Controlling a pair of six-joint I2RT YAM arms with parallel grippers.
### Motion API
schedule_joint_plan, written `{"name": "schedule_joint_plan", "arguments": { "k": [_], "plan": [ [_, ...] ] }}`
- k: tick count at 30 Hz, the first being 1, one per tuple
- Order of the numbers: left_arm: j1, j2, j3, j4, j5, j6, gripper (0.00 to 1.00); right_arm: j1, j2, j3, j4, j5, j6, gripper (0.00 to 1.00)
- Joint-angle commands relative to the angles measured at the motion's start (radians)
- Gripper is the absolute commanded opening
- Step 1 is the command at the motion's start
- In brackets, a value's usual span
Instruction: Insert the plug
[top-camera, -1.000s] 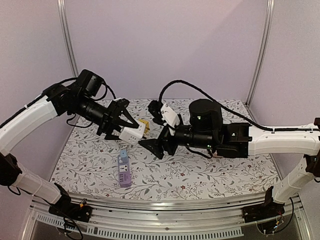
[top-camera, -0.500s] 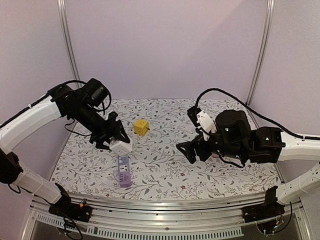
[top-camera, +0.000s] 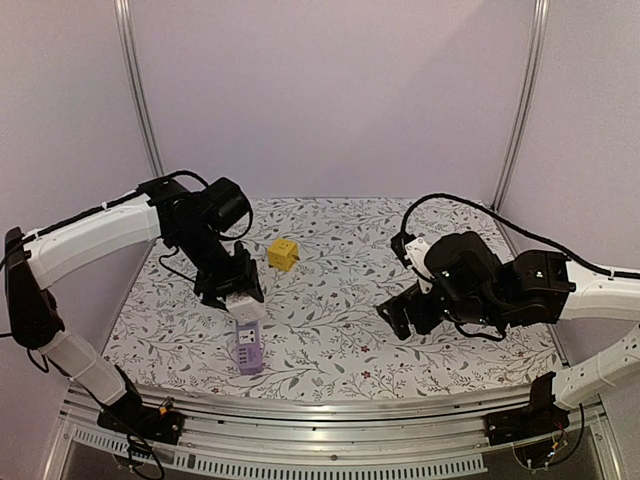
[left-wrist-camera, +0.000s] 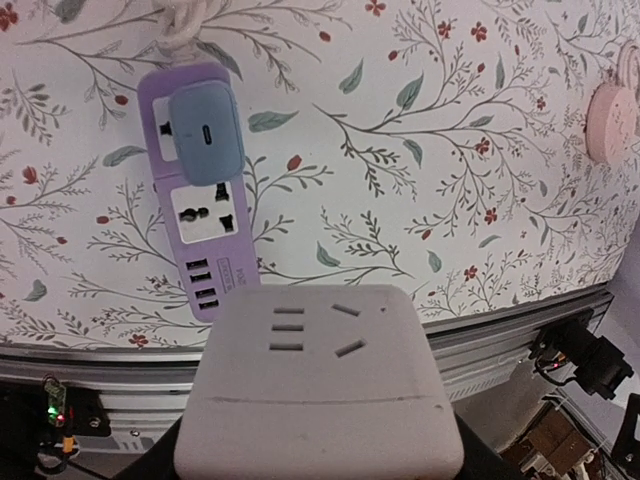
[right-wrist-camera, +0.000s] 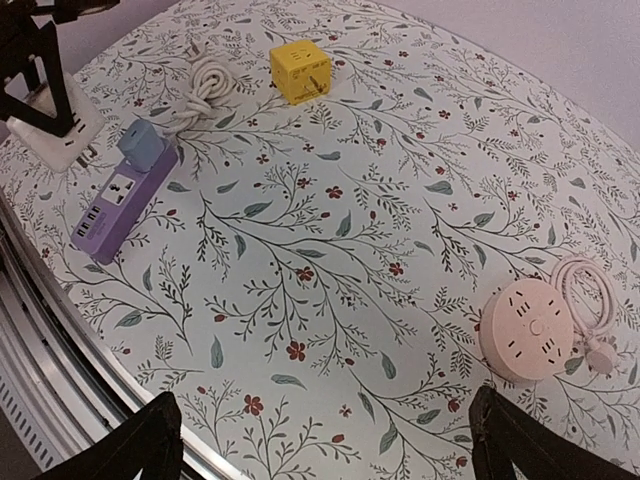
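Observation:
My left gripper (top-camera: 238, 292) is shut on a white plug adapter (top-camera: 245, 305), holding it just above the far end of the purple power strip (top-camera: 247, 349). In the left wrist view the white adapter (left-wrist-camera: 320, 385) fills the bottom, socket face up. Beyond it lies the purple strip (left-wrist-camera: 205, 235) with a blue adapter (left-wrist-camera: 205, 128) plugged into its far socket and one free socket beside that. My right gripper (top-camera: 400, 316) is open and empty over the table's right middle. Its fingers (right-wrist-camera: 140, 450) stand wide apart.
A yellow cube adapter (top-camera: 283, 254) sits at the centre back and also shows in the right wrist view (right-wrist-camera: 300, 70). A round pink power strip (right-wrist-camera: 528, 330) with its cord lies at the right. A coiled white cable (right-wrist-camera: 205, 78) lies behind the purple strip. The table's metal front rail (top-camera: 330, 410) runs close by.
My left arm has carried the white adapter down and forward to just over the purple strip. My right arm has drawn back to the right, away from the yellow cube.

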Motion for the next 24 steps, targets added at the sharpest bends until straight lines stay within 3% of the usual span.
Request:
{"name": "schedule_joint_plan", "arguments": {
  "k": [1, 10, 24],
  "plan": [
    [-0.019, 0.056, -0.005, -0.012, -0.052, 0.034, 0.00, 0.003, 0.006, 0.055, -0.106, 0.002, 0.062, 0.99],
    [-0.019, 0.126, -0.028, -0.036, -0.102, 0.076, 0.00, 0.002, 0.048, 0.087, -0.164, -0.007, 0.095, 0.99],
    [-0.006, 0.166, -0.109, 0.058, -0.103, 0.097, 0.00, 0.003, 0.065, 0.092, -0.169, -0.008, 0.142, 0.99]
  ]
}}
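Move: The left gripper already holds the white plug cube; the free socket in the middle of the purple power strip lies about 3 cm ahead of this hand, 2 cm to its left and 14 cm below. The blue charger sits on the strip some 4 cm farther out than that socket, and the yellow cube stands about 25 cm ahead of the hand and 7 cm to its right. From the right hand the socket lies roughly 31 cm left, 6 cm ahead and 19 cm down. Bring the left gripper down about 7 cm towards the strip's free socket, keeping the white plug cube pinched. Start almost straight down, then ease some 2 cm left as it sinks, and tilt the wrist a little over 10 degrees so the fingers, leaning to the right, come closer to pointing straight down. ##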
